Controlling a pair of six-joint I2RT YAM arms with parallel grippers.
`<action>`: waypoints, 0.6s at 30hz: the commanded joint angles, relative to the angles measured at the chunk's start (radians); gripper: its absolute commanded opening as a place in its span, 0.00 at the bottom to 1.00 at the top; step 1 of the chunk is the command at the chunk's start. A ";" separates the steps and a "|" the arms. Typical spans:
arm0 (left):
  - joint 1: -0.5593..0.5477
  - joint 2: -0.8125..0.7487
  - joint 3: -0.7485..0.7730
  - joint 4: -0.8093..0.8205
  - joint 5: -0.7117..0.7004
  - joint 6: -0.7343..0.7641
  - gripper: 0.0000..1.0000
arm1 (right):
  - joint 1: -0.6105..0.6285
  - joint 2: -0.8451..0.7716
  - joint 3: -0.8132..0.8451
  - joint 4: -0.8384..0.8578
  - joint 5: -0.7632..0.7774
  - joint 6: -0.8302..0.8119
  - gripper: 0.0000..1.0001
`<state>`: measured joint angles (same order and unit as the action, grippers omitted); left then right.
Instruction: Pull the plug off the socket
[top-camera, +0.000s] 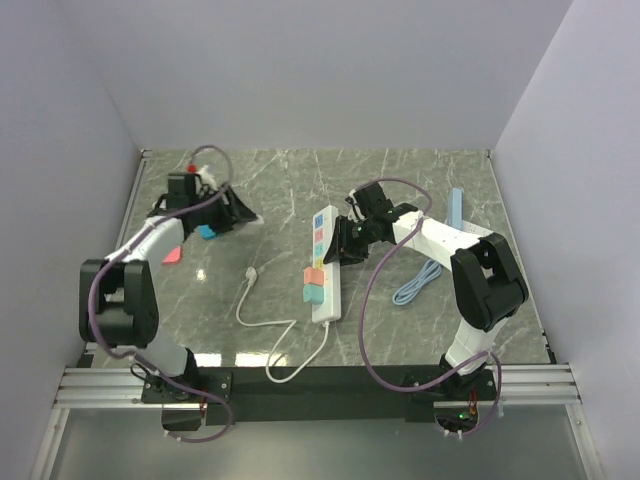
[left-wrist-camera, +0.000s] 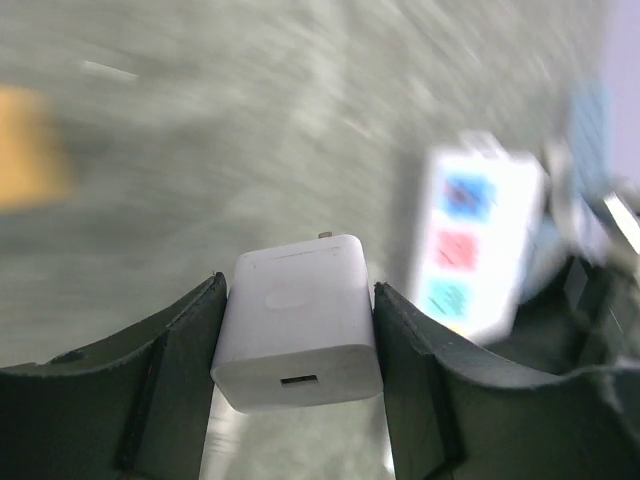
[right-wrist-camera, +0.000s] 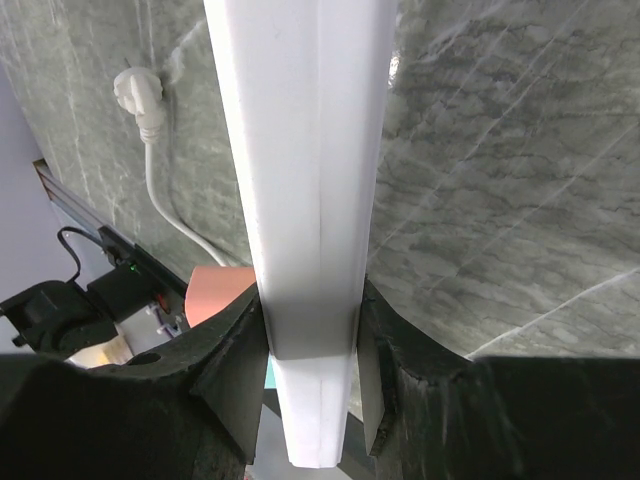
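Observation:
The plug (left-wrist-camera: 296, 325) is a white USB charger block, and my left gripper (left-wrist-camera: 299, 290) is shut on its two sides. It hangs over the table, left of and apart from the socket (top-camera: 325, 262), with one prong showing at its far end. In the top view the left gripper (top-camera: 245, 215) and the plug (top-camera: 256, 220) are at the back left. The socket, a long white power strip, shows blurred in the left wrist view (left-wrist-camera: 472, 250). My right gripper (top-camera: 340, 245) is shut across the strip's width (right-wrist-camera: 310, 200), its fingers (right-wrist-camera: 240, 345) pressed on both long sides.
An orange block (top-camera: 312, 276) and a green block (top-camera: 313, 294) sit on the strip's near half. Its thin cord ends in a loose white plug (top-camera: 250, 273). A blue piece (top-camera: 207, 232) and a pink piece (top-camera: 172, 255) lie near the left arm. A light-blue cable coil (top-camera: 418, 283) lies to the right.

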<state>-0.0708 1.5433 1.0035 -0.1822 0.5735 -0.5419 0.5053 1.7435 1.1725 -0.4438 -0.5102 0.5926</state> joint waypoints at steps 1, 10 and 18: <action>0.123 0.067 0.073 -0.019 -0.081 0.008 0.01 | -0.002 -0.052 0.016 0.022 -0.036 -0.010 0.00; 0.279 0.176 0.135 0.102 -0.050 -0.098 0.01 | -0.004 -0.058 0.004 0.019 -0.040 -0.019 0.00; 0.354 0.238 0.141 0.085 -0.184 -0.177 0.10 | -0.004 -0.042 0.032 -0.003 -0.042 -0.039 0.00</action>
<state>0.2592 1.7668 1.1191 -0.1104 0.4744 -0.6811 0.5053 1.7432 1.1702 -0.4622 -0.5133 0.5694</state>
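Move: The left hand, already holding the freed white plug, is heading for the pulled-plug cluster: the blue plug lies about 6 cm ahead, 14 cm to its left and 11 cm below. The orange plug is some 9 cm ahead and 12 cm left, the light-blue plug about 12 ahead and 19 left, and the loose white plug about 6 ahead and 25 left. From the right hand, the blue plug is roughly 14 cm ahead and 40 cm left. The left arm swings its gripped white plug about 15 cm to the left and some 7 cm forward, away from the socket strip and in over the orange and blue plugs, sinking roughly 4 cm early on, then travelling level and more slowly. Its wrist turns close to 30 degrees counter-clockwise on the way and the fingers keep their hold, while the right hand practically stays in place and goes on gripping the socket strip by its body. ##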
